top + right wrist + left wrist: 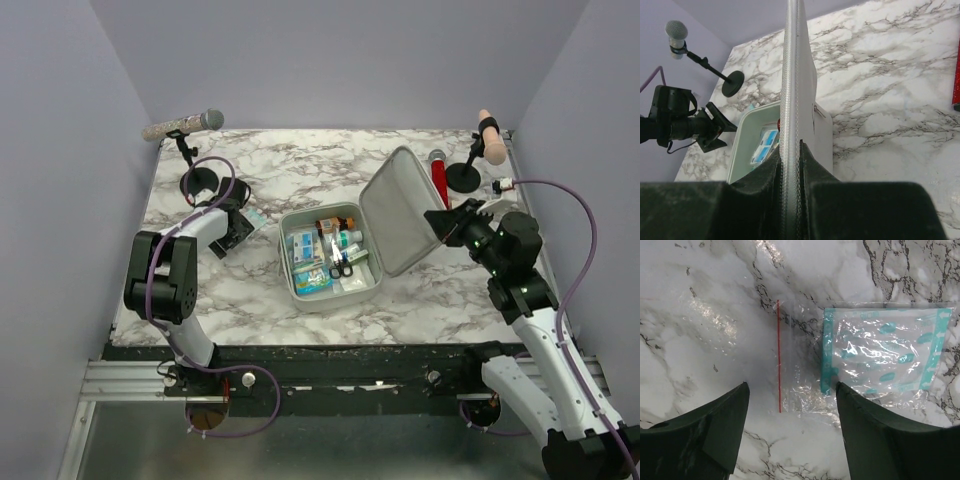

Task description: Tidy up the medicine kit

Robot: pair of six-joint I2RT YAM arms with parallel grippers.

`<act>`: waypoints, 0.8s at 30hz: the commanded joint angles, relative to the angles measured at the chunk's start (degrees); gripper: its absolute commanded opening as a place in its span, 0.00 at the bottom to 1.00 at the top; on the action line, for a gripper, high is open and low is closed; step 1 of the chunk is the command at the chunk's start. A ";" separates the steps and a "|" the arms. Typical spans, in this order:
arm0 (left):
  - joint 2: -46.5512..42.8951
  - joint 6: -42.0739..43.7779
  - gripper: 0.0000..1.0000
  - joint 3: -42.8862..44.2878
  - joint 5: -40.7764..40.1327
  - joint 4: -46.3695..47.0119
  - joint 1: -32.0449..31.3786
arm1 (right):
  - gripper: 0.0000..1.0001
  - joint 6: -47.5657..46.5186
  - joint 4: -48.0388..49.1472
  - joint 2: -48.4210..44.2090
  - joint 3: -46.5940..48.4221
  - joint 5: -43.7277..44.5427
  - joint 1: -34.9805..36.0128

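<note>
The medicine kit (335, 302) lies open mid-table, its tray holding small boxes, bottles and scissors. Its grey lid (400, 210) stands raised to the right. My right gripper (447, 222) is shut on the lid's zippered rim; in the right wrist view the fingers (812, 165) pinch that rim (792, 75) edge-on, with the tray (747, 145) beyond. My left gripper (240, 228) hovers open left of the kit. Under it, a clear zip bag (805, 360) with a red strip and a teal-printed packet (880, 352) lies flat on the marble, just ahead of the gripper (792, 405).
A grey microphone on a stand (185, 125) is at the back left. A peach one (490, 135) with a round base is at the back right. A red cylinder (438, 180) lies behind the lid. Purple walls close in on three sides.
</note>
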 commanded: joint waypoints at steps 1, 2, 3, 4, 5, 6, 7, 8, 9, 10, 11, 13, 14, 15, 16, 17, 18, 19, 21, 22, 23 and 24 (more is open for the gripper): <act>3.03 -1.82 0.73 -0.12 1.51 0.74 0.10 | 0.04 1.01 -0.03 -1.59 -1.03 -2.72 -0.04; 3.30 -1.82 0.70 -0.12 1.51 0.91 0.10 | 0.04 1.09 -0.03 -1.68 -1.03 -2.63 -0.04; 3.65 -1.82 0.65 -0.38 1.60 1.00 0.10 | 0.04 1.01 -0.03 -1.85 -1.12 -2.45 -0.04; 3.91 -1.91 0.59 -0.64 1.69 1.27 0.18 | 0.04 1.09 -0.03 -2.03 -1.20 -2.45 -0.04; 4.09 -1.82 0.52 -1.08 1.77 1.53 0.19 | 0.04 1.01 -0.03 -2.20 -1.29 -2.19 -0.04; 4.00 -2.00 0.46 -1.69 1.95 1.97 0.27 | 0.04 1.01 -0.11 -2.29 -1.38 -2.01 -0.04; 4.09 -1.91 0.42 -2.22 2.04 2.49 0.36 | 0.04 0.92 -0.03 -2.38 -1.47 -2.01 -0.04; 3.92 -1.91 0.37 -2.75 2.04 2.67 0.36 | 0.04 0.92 -0.03 -2.38 -1.56 -2.01 -0.04; 3.65 -1.74 0.32 -3.19 2.04 3.02 0.36 | 0.04 0.92 -0.11 -2.29 -1.56 -2.10 -0.04; 3.22 -1.65 0.26 -3.63 2.30 3.55 0.53 | 0.04 0.92 -0.03 -2.21 -1.56 -2.01 -0.04; 3.04 -1.47 0.20 -4.15 2.56 3.90 0.71 | 0.05 0.92 -0.11 -2.12 -1.56 -2.01 -0.04; 2.07 -1.30 0.05 -5.12 3.00 4.52 0.80 | 0.05 1.01 -0.11 -1.86 -1.38 -2.19 -0.04; 1.63 -1.12 0.00 -5.73 3.27 4.95 0.89 | 0.05 0.92 -0.03 -1.85 -1.38 -2.19 -0.04; 0.93 -1.03 0.00 -6.35 3.70 5.31 0.89 | 0.05 0.83 -0.03 -1.77 -1.47 -2.19 -0.04; 0.14 -0.94 0.00 -7.14 4.23 5.92 0.98 | 0.05 0.92 -0.20 -1.77 -1.38 -2.10 -0.04; -0.91 -0.59 0.00 -7.76 4.76 6.36 0.98 | 0.05 0.75 -0.11 -1.85 -1.38 -2.19 -0.04; -2.22 -0.42 0.00 -8.55 5.37 6.71 0.98 | 0.06 0.66 -0.20 -1.77 -1.47 -2.10 -0.04; -3.72 0.02 0.00 -9.34 5.99 6.89 0.98 | 0.06 0.48 -0.46 -1.94 -1.38 -2.10 -0.04; -7.84 0.55 0.00 -10.74 7.22 6.63 0.89 | 0.07 0.48 -0.55 -1.86 -1.38 -2.10 -0.04; -10.82 0.73 0.00 -11.71 7.92 6.63 0.80 | 0.07 0.39 -0.64 -1.94 -1.29 -2.01 -0.04; -14.16 0.81 0.00 -12.15 8.36 5.93 0.80 | 0.08 0.48 -0.73 -1.77 -1.29 -2.19 -0.04; -16.89 0.64 0.00 -12.51 8.54 5.32 0.45 | 0.09 0.39 -0.90 -1.59 -1.21 -2.27 -0.04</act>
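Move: The bandage bag lies flat just under the left hand, its zip end between the open fingers and its middle about 4 cm ahead, 3 cm to the right and 1 cm down. The medicine kit is centred some 25 cm to the left hand's right and 5 cm back; the mic stand's foot is about 17 cm ahead and 10 cm to its left. From the right hand, which holds the kit's lid, the bag is roughly 12 cm ahead, 52 cm left and 25 cm below. Almost in place, sinking barely half a centimetre, the left hand shuts its wide-open fingers down by the table and pinches the bandage bag's plastic at a corner of its zip end. Once they are closed it starts to draw back about 2 cm, the fingers swinging some 5 degrees forward and keeping their pinch. The right hand keeps holding the lid. ##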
